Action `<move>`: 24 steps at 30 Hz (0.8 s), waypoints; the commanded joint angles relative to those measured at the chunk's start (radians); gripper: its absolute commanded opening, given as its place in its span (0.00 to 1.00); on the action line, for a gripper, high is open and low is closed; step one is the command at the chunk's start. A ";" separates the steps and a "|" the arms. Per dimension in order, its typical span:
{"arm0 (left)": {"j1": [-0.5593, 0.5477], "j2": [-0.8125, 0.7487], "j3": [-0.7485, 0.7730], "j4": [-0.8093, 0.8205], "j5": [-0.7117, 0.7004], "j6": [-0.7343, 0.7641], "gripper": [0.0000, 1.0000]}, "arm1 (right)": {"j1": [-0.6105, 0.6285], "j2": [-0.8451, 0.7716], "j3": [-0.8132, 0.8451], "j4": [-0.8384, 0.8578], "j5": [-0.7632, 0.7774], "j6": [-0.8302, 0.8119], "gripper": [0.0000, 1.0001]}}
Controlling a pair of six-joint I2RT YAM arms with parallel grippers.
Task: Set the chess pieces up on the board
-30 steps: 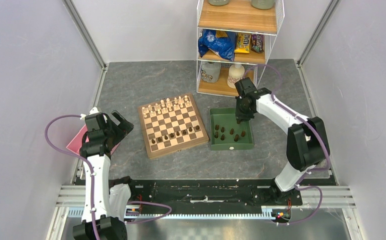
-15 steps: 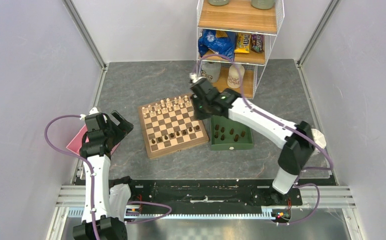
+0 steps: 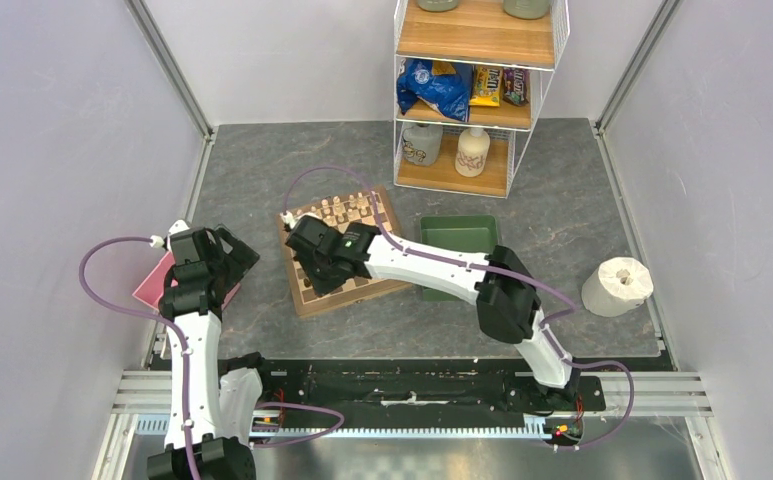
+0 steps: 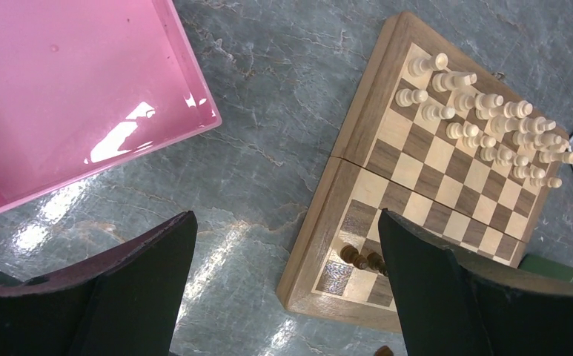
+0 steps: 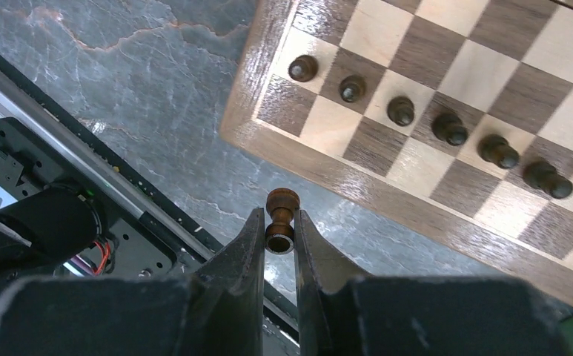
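In the right wrist view my right gripper (image 5: 277, 230) is shut on a small dark-brown chess piece (image 5: 282, 200), held upright between the fingertips. It hangs over the grey table just off the near-left corner of the board (image 5: 328, 156). A row of dark-brown pieces (image 5: 400, 110) stands along the board's second near rank. From above, the right arm reaches across the board (image 3: 332, 302), hiding most of it. My left gripper (image 4: 283, 215) is open and holds nothing, to the left of the board (image 4: 357, 133); two dark pieces (image 4: 357, 257) show by its right finger.
Pale pieces (image 3: 347, 208) fill the board's far ranks. A dark-green tray (image 3: 459, 222) lies right of the board, partly behind the right arm. A pink tray (image 3: 152, 285) sits beside the left arm. A paper roll (image 3: 617, 287) stands far right. A shelf unit (image 3: 472, 90) stands behind.
The right arm has swung left from the green tray across the board to its near-left corner, still shut on a dark piece. The left arm has barely moved.
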 commanded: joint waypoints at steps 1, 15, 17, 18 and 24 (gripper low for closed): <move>0.006 -0.016 0.025 -0.001 -0.037 -0.033 1.00 | 0.012 0.053 0.095 -0.017 0.002 0.013 0.17; 0.006 -0.017 0.025 -0.002 -0.037 -0.034 1.00 | 0.015 0.203 0.245 -0.068 -0.003 -0.005 0.18; 0.006 -0.016 0.025 -0.002 -0.037 -0.033 1.00 | 0.015 0.217 0.257 -0.071 -0.003 -0.008 0.18; 0.006 -0.015 0.026 -0.002 -0.037 -0.033 1.00 | 0.016 0.224 0.263 -0.073 -0.002 -0.009 0.18; 0.006 -0.015 0.025 -0.002 -0.034 -0.033 1.00 | 0.015 0.249 0.288 -0.075 0.011 -0.019 0.18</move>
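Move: The right hand holds a dark chess piece; the empty dark corner square at the board's near left lies about 4 cm to its left, 2 cm ahead and roughly 9 cm below. From the same hand, the leftmost dark pawn stands some 5 cm ahead, 5 cm left and 7 cm below, with the next pawn about 6 cm ahead, 2 cm left, equally low. From the idle left hand, that corner square is about 15 cm right, 9 cm back and 13 cm lower. The right hand sinks about 5 cm towards the empty corner square and at the same time works some 3 cm to the left, quickest at first and easing off, so that the held piece comes in from beyond the board's near edge towards the spot just behind the leftmost dark pawn. Its fingers keep their pinch on the piece's head and stay slanted down, forward and left, the wrist turning only about 5 degrees. ##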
